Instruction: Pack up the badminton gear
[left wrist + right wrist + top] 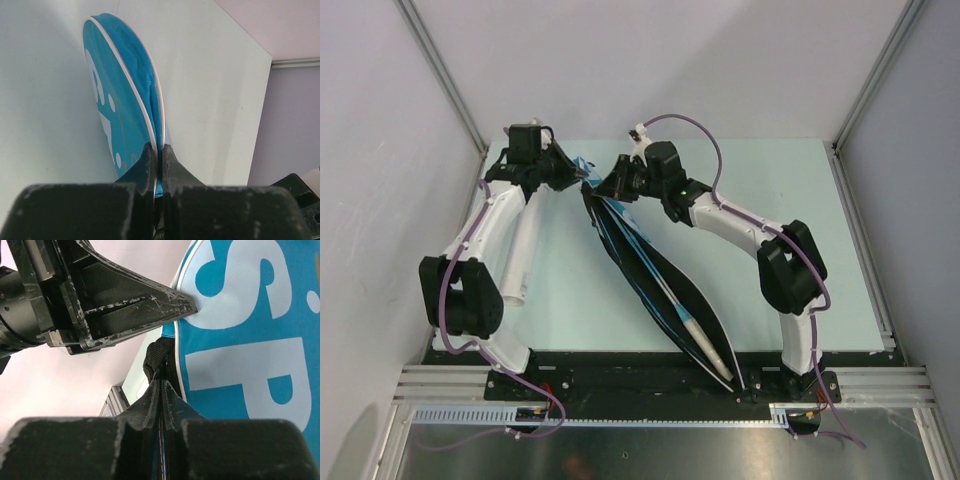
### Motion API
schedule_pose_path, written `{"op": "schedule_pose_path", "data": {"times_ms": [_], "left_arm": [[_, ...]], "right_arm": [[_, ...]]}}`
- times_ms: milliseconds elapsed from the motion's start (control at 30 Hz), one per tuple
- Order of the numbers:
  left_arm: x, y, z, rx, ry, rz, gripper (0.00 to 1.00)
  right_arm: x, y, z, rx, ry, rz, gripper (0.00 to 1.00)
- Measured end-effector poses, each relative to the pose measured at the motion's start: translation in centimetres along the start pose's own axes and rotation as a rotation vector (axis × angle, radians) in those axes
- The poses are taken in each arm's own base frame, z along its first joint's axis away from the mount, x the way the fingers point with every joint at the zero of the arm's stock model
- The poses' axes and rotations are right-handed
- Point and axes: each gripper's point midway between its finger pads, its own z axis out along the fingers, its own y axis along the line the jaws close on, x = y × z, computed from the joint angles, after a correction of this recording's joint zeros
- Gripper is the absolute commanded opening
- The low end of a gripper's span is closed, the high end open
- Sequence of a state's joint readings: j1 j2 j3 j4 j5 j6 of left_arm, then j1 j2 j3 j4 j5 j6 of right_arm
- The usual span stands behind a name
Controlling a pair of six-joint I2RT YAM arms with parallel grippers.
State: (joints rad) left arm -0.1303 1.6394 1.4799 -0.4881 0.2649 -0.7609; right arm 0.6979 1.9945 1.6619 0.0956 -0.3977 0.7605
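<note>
The long blue racket bag (pixel 620 245) lies diagonally on the table, gaping open along its black edging. A racket's white handle (pixel 706 346) and light-blue shaft show inside it. My left gripper (pixel 576 178) sits at the bag's far end, shut on the blue panel's white-piped rim (pixel 120 90); its fingertips meet there (pixel 158 150). My right gripper (pixel 607 189) is close beside it, shut on the black strap (pixel 159 357) at the edge of the "SPORT" panel (pixel 250 340). A white tube (pixel 523 255) lies on the left, partly under my left arm.
The pale green mat (pixel 780 230) covers the table. Grey walls with aluminium posts (pixel 445 80) close in the left, right and back. In the right wrist view the left gripper's fingers (pixel 145 302) press against the bag just above mine.
</note>
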Motion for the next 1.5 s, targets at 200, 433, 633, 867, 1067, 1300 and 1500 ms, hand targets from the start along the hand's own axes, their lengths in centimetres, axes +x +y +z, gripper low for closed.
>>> {"op": "schedule_pose_path", "data": {"times_ms": [200, 433, 633, 867, 1067, 1300, 1500], "left_arm": [[0.2, 0.1, 0.0, 0.008, 0.005, -0.004, 0.0], [0.3, 0.2, -0.2, 0.007, 0.002, -0.012, 0.0], [0.2, 0.5, -0.2, 0.003, 0.003, -0.017, 0.0], [0.3, 0.5, -0.2, 0.005, 0.002, -0.023, 0.0], [0.3, 0.5, -0.1, 0.008, 0.001, -0.023, 0.0], [0.4, 0.5, -0.1, 0.011, 0.004, -0.023, 0.0], [0.5, 0.6, -0.2, 0.01, 0.004, -0.027, 0.0]], "right_arm": [[-0.3, 0.7, 0.3, -0.038, -0.013, 0.004, 0.09], [-0.2, 0.4, 1.6, -0.045, -0.008, 0.004, 0.14], [-0.4, 0.7, 2.2, -0.055, -0.003, -0.005, 0.22], [-0.9, 0.5, 2.2, -0.041, -0.016, -0.003, 0.19], [-0.8, 0.3, 2.2, -0.039, -0.014, 0.009, 0.19], [0.4, 1.0, 2.0, -0.071, 0.016, 0.007, 0.3], [2.7, 2.7, 1.8, -0.124, 0.078, -0.004, 0.34]]}}
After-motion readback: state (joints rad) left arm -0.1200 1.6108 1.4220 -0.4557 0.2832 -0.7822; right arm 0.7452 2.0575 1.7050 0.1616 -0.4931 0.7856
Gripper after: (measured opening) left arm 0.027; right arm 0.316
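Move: The black strap at the bag's open edge lies just off the right fingertips, about 2 cm to their left and 1 cm below. The bag's rim, pinched by the left fingers, is some 3 cm ahead and 4 cm left of the right hand; the white tube lies on the table roughly 16 cm left, 8 cm back and 21 cm down. From the left hand the strap is about 3 cm back, 2 cm right and 2 cm below. Left keeps pinching the rim; right edges some 3 cm left, then back, fingers parting around the black strap. ##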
